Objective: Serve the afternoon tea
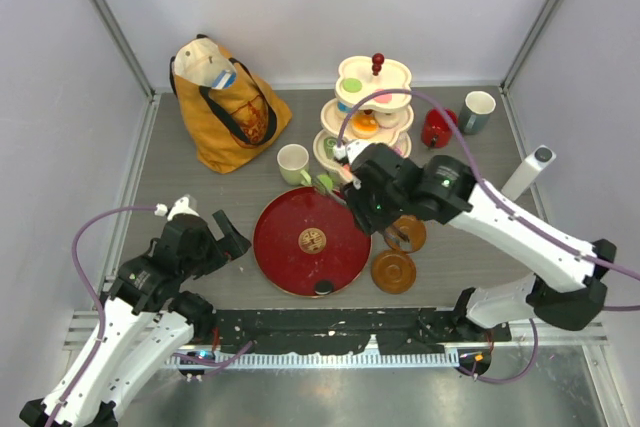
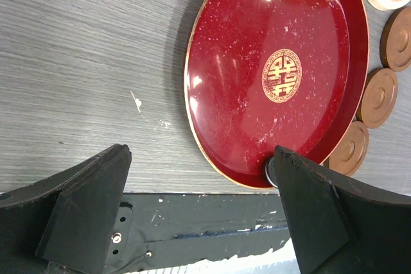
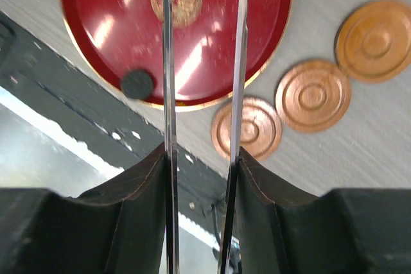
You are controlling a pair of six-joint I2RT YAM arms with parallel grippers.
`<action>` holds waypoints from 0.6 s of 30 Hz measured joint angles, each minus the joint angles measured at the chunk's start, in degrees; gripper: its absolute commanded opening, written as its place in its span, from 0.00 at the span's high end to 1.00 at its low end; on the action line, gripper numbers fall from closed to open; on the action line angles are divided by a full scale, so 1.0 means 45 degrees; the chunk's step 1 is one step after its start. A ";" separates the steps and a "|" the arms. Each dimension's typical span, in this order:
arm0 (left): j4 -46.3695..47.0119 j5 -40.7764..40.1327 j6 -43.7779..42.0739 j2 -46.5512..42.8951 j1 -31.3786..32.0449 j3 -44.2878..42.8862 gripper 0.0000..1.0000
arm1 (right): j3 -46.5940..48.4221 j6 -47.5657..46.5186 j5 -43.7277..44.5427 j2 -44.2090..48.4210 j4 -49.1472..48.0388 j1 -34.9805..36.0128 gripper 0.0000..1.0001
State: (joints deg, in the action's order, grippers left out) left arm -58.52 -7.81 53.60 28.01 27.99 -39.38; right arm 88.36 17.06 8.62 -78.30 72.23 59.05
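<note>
Toy pastries sit on a cream tiered stand (image 1: 372, 97) at the back, among them a green macaron (image 1: 351, 85) and an orange donut (image 1: 365, 122). The pale green mug (image 1: 293, 163) stands left of the stand. The red mug (image 1: 437, 127) and the grey-blue mug (image 1: 478, 110) are to its right. My right gripper (image 1: 338, 179) (image 3: 204, 30) hangs high over the far edge of the dark-red tray (image 1: 285, 247) (image 3: 96, 43); its jaws stand a narrow gap apart with silver metal tongs held between them. My left gripper (image 1: 235, 235) (image 2: 202, 158) is wide open and empty, low beside the tray's (image 2: 218, 94) near left rim.
A mustard-yellow tote bag (image 1: 225, 107) slumps at the back left. Three brown coasters (image 3: 246, 128) (image 3: 313, 95) (image 3: 376, 40) lie right of the tray. A small black disc (image 1: 322, 287) (image 2: 271, 172) (image 3: 137, 84) rests on the tray's near rim. A black rail (image 1: 330, 325) runs along the near edge.
</note>
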 measured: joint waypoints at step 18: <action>0.0000 -0.0024 -0.0015 -0.0010 0.0000 0.0000 0.00 | 0.1554 -0.0282 -0.1370 0.1554 -0.3560 -0.6737 0.58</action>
State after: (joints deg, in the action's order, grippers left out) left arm -58.52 -7.92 53.54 27.97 27.99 -39.38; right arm 95.35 15.79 2.46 -71.31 56.21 28.73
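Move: The right gripper already holds the tongs, with a green macaron in their tips. The stand's top tier lies about 28 cm ahead, 2 cm to the right and near its height. The tray's middle is some 5 cm ahead, 10 left and 23 below; the pale green mug 22 ahead, 14 left and 19 below; the red mug 33 ahead, 19 right and 19 below. From the left hand the top tier is roughly 29 cm ahead, 29 right and 11 higher. Still gripping the tongs with the green macaron in their tips, the right hand climbs clear of the tray, then swings forward and to the right towards the stand's top tier, still rising: about 13 cm out, 12 up and 7 right in all. The wrist swings the fingers up and outward while turning some 25 degrees clockwise; their grip doesn't change. ##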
